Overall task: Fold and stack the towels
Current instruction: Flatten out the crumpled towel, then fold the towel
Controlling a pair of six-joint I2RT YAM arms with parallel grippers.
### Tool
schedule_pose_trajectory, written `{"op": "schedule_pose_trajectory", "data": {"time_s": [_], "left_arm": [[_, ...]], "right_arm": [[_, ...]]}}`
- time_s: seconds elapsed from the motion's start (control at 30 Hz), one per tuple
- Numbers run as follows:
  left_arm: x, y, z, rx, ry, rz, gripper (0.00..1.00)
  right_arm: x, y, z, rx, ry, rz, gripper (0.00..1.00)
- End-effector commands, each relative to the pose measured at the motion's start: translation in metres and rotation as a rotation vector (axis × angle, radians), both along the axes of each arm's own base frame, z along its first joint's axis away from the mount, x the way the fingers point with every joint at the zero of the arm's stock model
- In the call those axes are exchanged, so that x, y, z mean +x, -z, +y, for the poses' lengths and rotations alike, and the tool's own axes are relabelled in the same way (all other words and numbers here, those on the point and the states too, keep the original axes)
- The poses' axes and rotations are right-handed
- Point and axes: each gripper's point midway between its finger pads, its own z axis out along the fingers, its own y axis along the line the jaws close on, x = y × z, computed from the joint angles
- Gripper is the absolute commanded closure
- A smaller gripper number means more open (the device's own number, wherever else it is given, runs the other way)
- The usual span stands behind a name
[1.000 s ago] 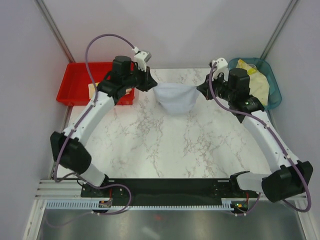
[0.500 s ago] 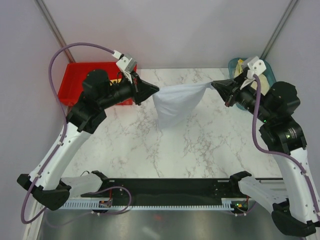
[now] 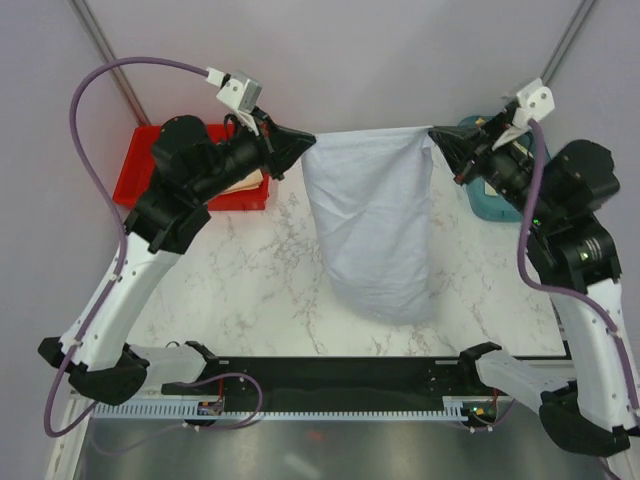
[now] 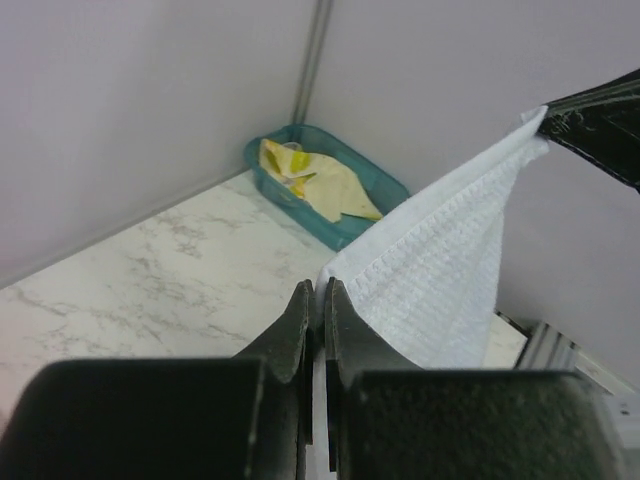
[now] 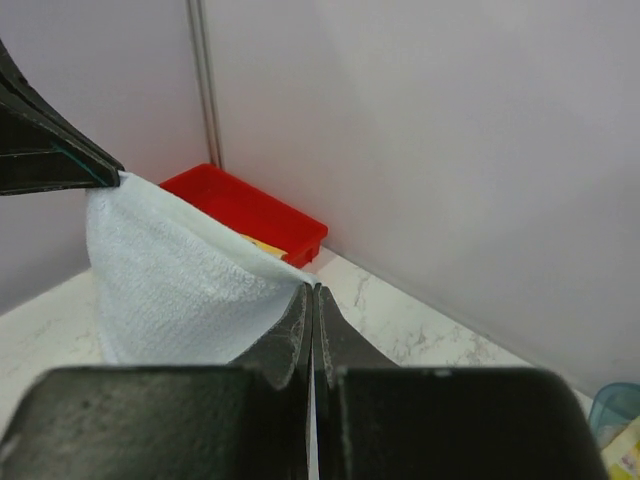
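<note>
A pale lavender-blue towel (image 3: 375,220) hangs stretched between my two grippers, high over the marble table, its lower end drooping toward the near edge. My left gripper (image 3: 305,140) is shut on its left top corner, and my right gripper (image 3: 435,135) is shut on the right top corner. The left wrist view has the towel (image 4: 440,270) running from my left gripper (image 4: 320,288) up to the other gripper's tip. In the right wrist view the towel (image 5: 170,290) spreads left of my right gripper (image 5: 312,290). More towels, yellow ones (image 4: 315,185), lie in the teal bin.
A red tray (image 3: 150,170) sits at the table's back left with a cream-yellow cloth (image 3: 245,183) in it, also in the right wrist view as the red tray (image 5: 250,210). The teal bin (image 4: 330,180) stands at the back right corner. Walls and metal posts close in the back.
Both grippers have risen and spread apart. The towel, bunched low between them a second ago, now hangs open and flat with its top edge taut.
</note>
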Motion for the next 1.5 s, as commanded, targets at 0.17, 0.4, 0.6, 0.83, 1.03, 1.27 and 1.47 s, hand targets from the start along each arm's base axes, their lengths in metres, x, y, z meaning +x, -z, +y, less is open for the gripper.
{"op": "schedule_pose_trajectory", "data": {"time_s": [0.17, 0.4, 0.6, 0.83, 1.03, 1.27, 1.47], "left_arm": [[0.142, 0.096, 0.003, 0.21, -0.306, 0.158, 0.98], [0.247, 0.149, -0.004, 0.216, -0.309, 0.136, 0.98], [0.308, 0.208, 0.003, 0.242, -0.256, 0.152, 0.98], [0.296, 0.254, -0.005, 0.335, -0.094, 0.13, 0.98], [0.26, 0.265, -0.006, 0.346, -0.008, 0.164, 0.98], [0.208, 0.282, 0.002, 0.37, 0.029, 0.214, 0.98], [0.153, 0.315, 0.003, 0.404, 0.065, 0.296, 0.98]], "right_arm": [[0.141, 0.081, 0.012, -0.114, 0.144, 0.156, 1.0], [0.231, 0.178, 0.021, -0.15, 0.09, 0.239, 1.0], [0.294, 0.249, 0.016, -0.246, 0.047, 0.291, 1.0], [0.304, 0.294, 0.013, -0.363, -0.021, 0.316, 1.0], [0.285, 0.311, 0.007, -0.439, -0.034, 0.328, 1.0], [0.24, 0.308, -0.004, -0.415, -0.001, 0.375, 1.0], [0.186, 0.34, 0.007, -0.334, -0.043, 0.55, 1.0]]}}
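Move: Both hands hold the light-blue towel by its upper corners, some 20 cm apart and high up; the bare table spot where it is to be spread lies about 10 cm ahead of the left hand, 9 cm to its right and 41 cm below. From the right hand that spot is about 11 cm ahead, 10 cm to the left and 43 cm down. The red bin's middle is roughly 28 cm ahead and 27 cm left of the left hand, the teal basket's about 28 cm ahead and 27 cm right of the right hand, both nearly 40 cm lower. Keeping their pinch on the two corners, both hands swing the hanging towel down and out together, some 30 cm forward between the red bin and the teal basket while sinking about 30 cm, with the wrists tipping the fingers some 30 degrees further down. Low over the table they turn back and draw the held edge towards the robot over the laid cloth, the left by about 13 cm and the right by 9, sinking only slightly more and staying shut a little above the table. ##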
